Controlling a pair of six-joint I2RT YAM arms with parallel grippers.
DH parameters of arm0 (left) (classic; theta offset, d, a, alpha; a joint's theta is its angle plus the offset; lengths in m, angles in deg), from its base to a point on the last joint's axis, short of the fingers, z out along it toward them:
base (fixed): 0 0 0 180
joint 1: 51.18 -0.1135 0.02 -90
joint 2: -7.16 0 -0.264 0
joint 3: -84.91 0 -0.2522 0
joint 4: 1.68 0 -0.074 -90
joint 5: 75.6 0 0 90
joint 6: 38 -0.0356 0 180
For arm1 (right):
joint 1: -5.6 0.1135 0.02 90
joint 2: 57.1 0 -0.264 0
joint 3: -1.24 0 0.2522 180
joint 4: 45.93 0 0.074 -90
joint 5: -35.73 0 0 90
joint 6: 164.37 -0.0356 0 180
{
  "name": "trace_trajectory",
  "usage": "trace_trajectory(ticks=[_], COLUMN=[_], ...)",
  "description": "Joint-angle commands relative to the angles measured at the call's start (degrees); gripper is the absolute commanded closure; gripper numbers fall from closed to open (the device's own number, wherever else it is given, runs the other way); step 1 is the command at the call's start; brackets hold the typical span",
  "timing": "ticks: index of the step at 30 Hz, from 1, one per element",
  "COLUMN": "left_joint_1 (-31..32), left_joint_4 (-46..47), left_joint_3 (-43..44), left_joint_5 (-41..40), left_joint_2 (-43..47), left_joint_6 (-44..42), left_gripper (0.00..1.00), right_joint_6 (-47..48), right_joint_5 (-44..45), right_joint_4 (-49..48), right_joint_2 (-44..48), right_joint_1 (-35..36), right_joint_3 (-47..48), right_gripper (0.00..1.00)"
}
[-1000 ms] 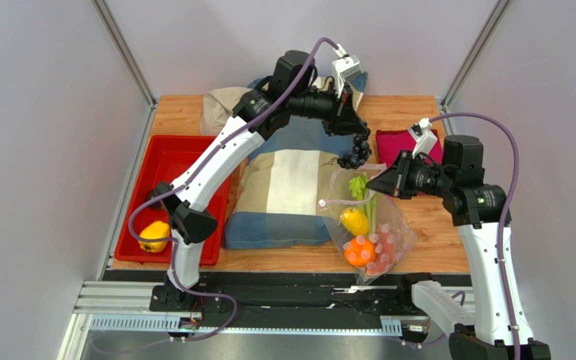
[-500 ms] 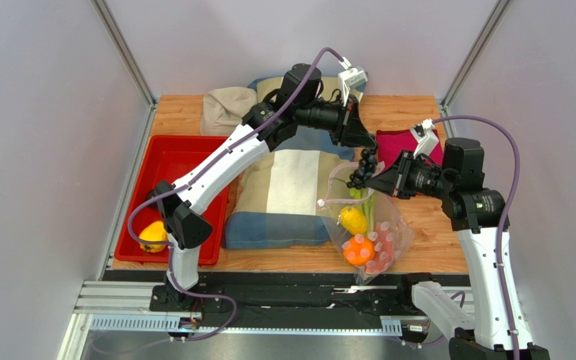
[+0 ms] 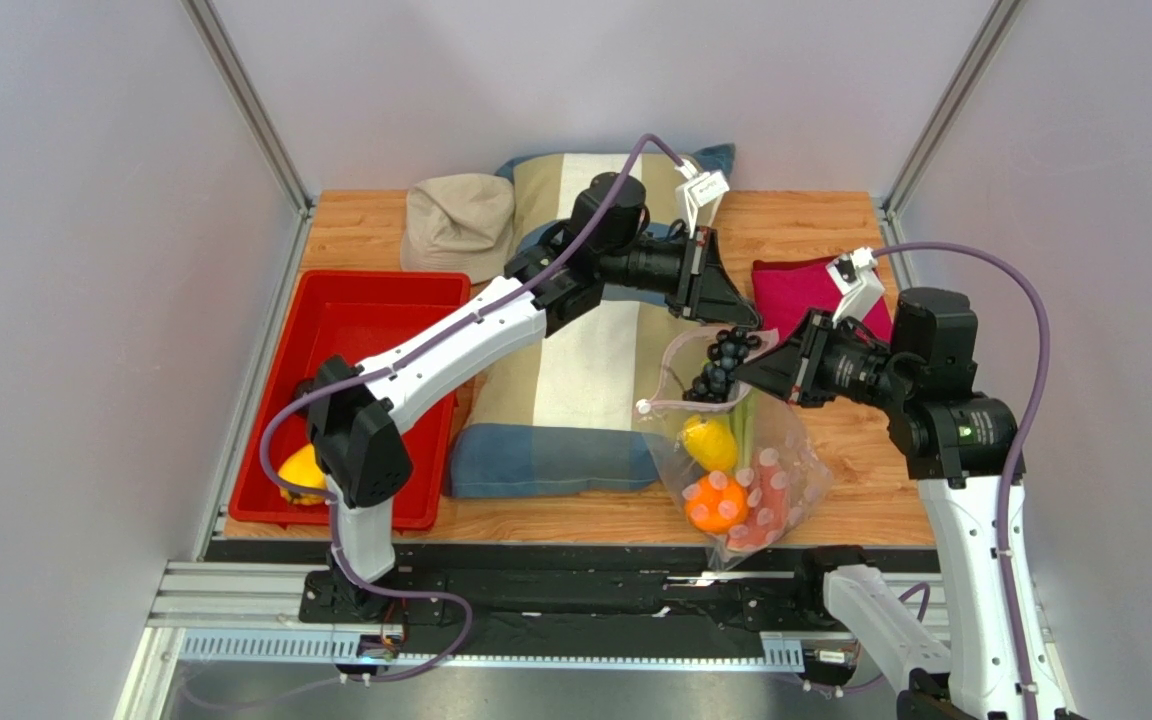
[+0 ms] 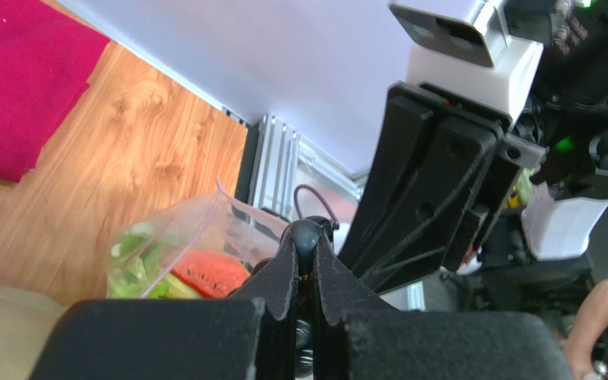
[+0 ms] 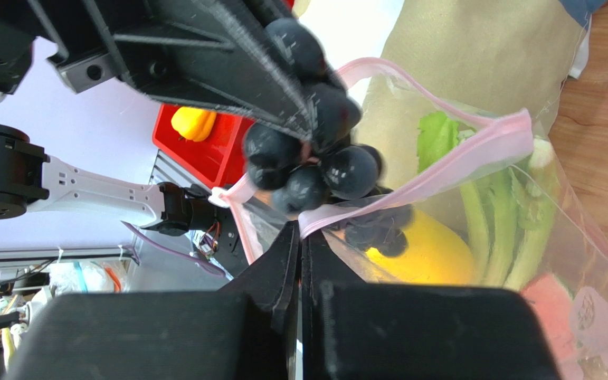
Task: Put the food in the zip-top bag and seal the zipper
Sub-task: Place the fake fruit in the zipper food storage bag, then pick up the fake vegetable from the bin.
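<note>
The clear zip-top bag (image 3: 778, 473) lies on the table's right front, its mouth held up. My right gripper (image 3: 755, 365) is shut on the pink zipper (image 5: 458, 162) strip at the rim. My left gripper (image 3: 728, 321) is shut on the dark grape cluster (image 3: 713, 365), which hangs at the open mouth, its lowest grapes just inside. Inside the bag lie a yellow lemon (image 3: 708, 443), an orange (image 3: 717, 503), green celery (image 5: 505, 214) and a reddish slice (image 5: 553, 305). In the left wrist view one grape (image 4: 307, 235) sits pinched at the fingertips.
A red tray (image 3: 357, 323) at the left holds a yellow pepper (image 3: 304, 473). A striped cushion (image 3: 567, 375) fills the middle, with a beige cloth (image 3: 459, 218) at its back left side. A magenta cloth (image 3: 800, 293) lies at the back right, close to both grippers.
My left gripper has carried the grapes right and down, from above the cushion to the bag's mouth. The right gripper has kept its hold on the zipper edge, shifting slightly.
</note>
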Motion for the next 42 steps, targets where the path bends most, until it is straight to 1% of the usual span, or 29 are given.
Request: trace_trajectory(ticks=[1,4,7,8,10,11,13,14,17,18,20,21,22,23,24,25,26,27,28,29,30,32,33,35,36,38,39,41,42], left_joint_1=[0.29,0.29,0.29,0.38,0.12,0.03,-0.94,-1.46,-5.23,-6.29,-9.81,-11.03,-14.53,-16.48,-18.93,-24.0,-27.19,-29.74,-32.12,-36.93,-39.06,-44.68,-46.45,-48.31,-50.92,-52.96,-54.45,-56.04,-57.35], left_joint_4=[10.44,10.63,8.0,5.81,0.73,-1.04,-4.12,-4.49,-8.69,-11.06,-22.37,-26.51,-32.55,-36.1,-42.57,-45.51,-48.75,-54.88,-57.29,-60.36,-64.83,-67.67,-68.9,-69.18,-69.53,-69.71,-70.4,-71.11,-71.02], left_joint_3=[-0.26,-0.18,-0.09,-0.09,-0.61,-0.96,-3.67,-4.82,-5.98,-5.45,-2.3,-1.42,-1.32,-1.32,-1.67,-2.28,-2.37,-2.63,-3.07,-3.16,-4.03,-5.71,-7.8,-10.18,-12.81,-15.72,-18.69,-21.87,-24.84], left_joint_5=[-1.0,-0.91,-0.12,0.06,0.93,0.94,-0.02,-0.12,0.06,-0.03,-3.09,-4.76,-6.43,-7.58,-8.98,-8.91,-9.25,-11.0,-12.06,-13.2,-13.73,-15.22,-18.37,-22.5,-27.75,-31.91,-35.41,-38.51,-42.53], left_joint_2=[0.62,-1.32,-1.68,-1.42,0.34,1.21,4.55,5.78,9.65,11.31,12.99,15.09,16.15,17.21,19.05,19.85,20.55,21.78,22.31,22.75,23.8,25.04,26.35,27.76,28.81,29.69,29.96,29.88,29.7], left_joint_6=[8.29,11.47,9.64,8.68,3.94,2.01,-2.4,-3.19,-8.54,-14.39,-22.49,-29.49,-32.52,-35.42,-40.67,-43.25,-45.97,-51.05,-53.62,-56.52,-61.25,-64.44,-65.5,-66.21,-67.61,-68.93,-70.85,-73.15,-74.99], left_gripper=[1.0,1.0,0.79,0.62,0.43,0.3,0.19,0.01,0.01,0.01,0.01,0.01,0.01,0.01,0.01,0.01,0.01,0.01,0.01,0.01,0.01,0.02,0.03,0.03,0.03,0.04,0.04,0.04,0.04], right_joint_6=[-0.39,-0.48,-0.21,-0.21,-0.04,0.05,0.14,0.14,0.31,0.32,0.75,0.93,1.37,1.98,2.16,2.42,2.77,3.04,3.04,3.21,3.48,3.39,3.74,4.36,4.53,4.97,5.15,5.76,5.94], right_joint_5=[-1.35,-1.52,-1.61,-1.7,-2.05,-2.14,-2.66,-2.93,-3.37,-3.54,-3.8,-4.59,-4.95,-5.21,-5.82,-6.35,-6.88,-7.67,-7.94,-8.29,-9.51,-10.13,-9.79,-9.17,-8.56,-8.29,-7.94,-8.03,-8.2], right_joint_4=[-4.85,-4.93,-4.94,-4.94,-4.85,-4.85,-4.85,-4.85,-4.85,-4.76,-4.58,-4.58,-4.58,-4.67,-4.67,-4.67,-4.67,-4.58,-4.58,-4.5,-4.58,-4.67,-4.24,-3.53,-3.36,-3.09,-2.92,-2.57,-2.21], right_joint_2=[1.32,1.32,1.32,1.4,1.4,1.4,1.4,1.49,1.4,1.4,1.49,1.4,1.4,0.88,0.62,0.35,-0.09,-0.18,-0.09,0.08,0.61,1.05,1.05,0.96,0.88,0.35,0.17,-0.44,-0.7], right_joint_1=[-0.25,-0.34,-0.51,-0.6,-1.04,-1.13,-1.48,-1.57,-1.83,-1.92,-2.1,-2.36,-2.45,-2.45,-2.71,-2.8,-2.8,-2.8,-2.89,-2.89,-2.89,-2.89,-2.89,-2.89,-2.89,-2.8,-2.97,-2.89,-2.89], right_joint_3=[0.48,0.66,0.75,0.83,0.92,1.01,1.01,1.01,0.92,0.92,1.18,1.27,1.88,2.76,3.46,5.3,6.01,6.54,6.98,7.16,6.9,5.59,5.23,4.79,4.53,4.35,4.18,4.09,4.17], right_gripper=[1.0,1.0,1.0,1.0,1.0,1.0,1.0,1.0,1.0,1.0,1.0,1.0,1.0,1.0,1.0,1.0,1.0,1.0,1.0,1.0,1.0,1.0,1.0,1.0,1.0,1.0,1.0,1.0,1.0])
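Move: The grapes already hang from the left fingers, dipping into the bag's mouth, whose middle is about 5 cm to the left, 3 cm back and 6 cm below. Inside, the yellow fruit is some 4 cm left, 8 cm back and 15 cm below; the red tray's middle is roughly 60 cm left, level fore and aft, and 33 cm lower. From the right hand, the mouth's middle is about 4 cm left, 1 cm ahead, at its height. Open the left fingers wide to let go of the grapes at the bag's mouth, dipping about 3 cm as they spread. Then swing the emptied hand fast to the left, about 47 cm, arcing forward and partly back and sinking towards the red tray, while the fingers turn from pointing right to pointing down and forward. Keep the right fingers pinched on the bag's rim, raising it some 3 cm late on. ##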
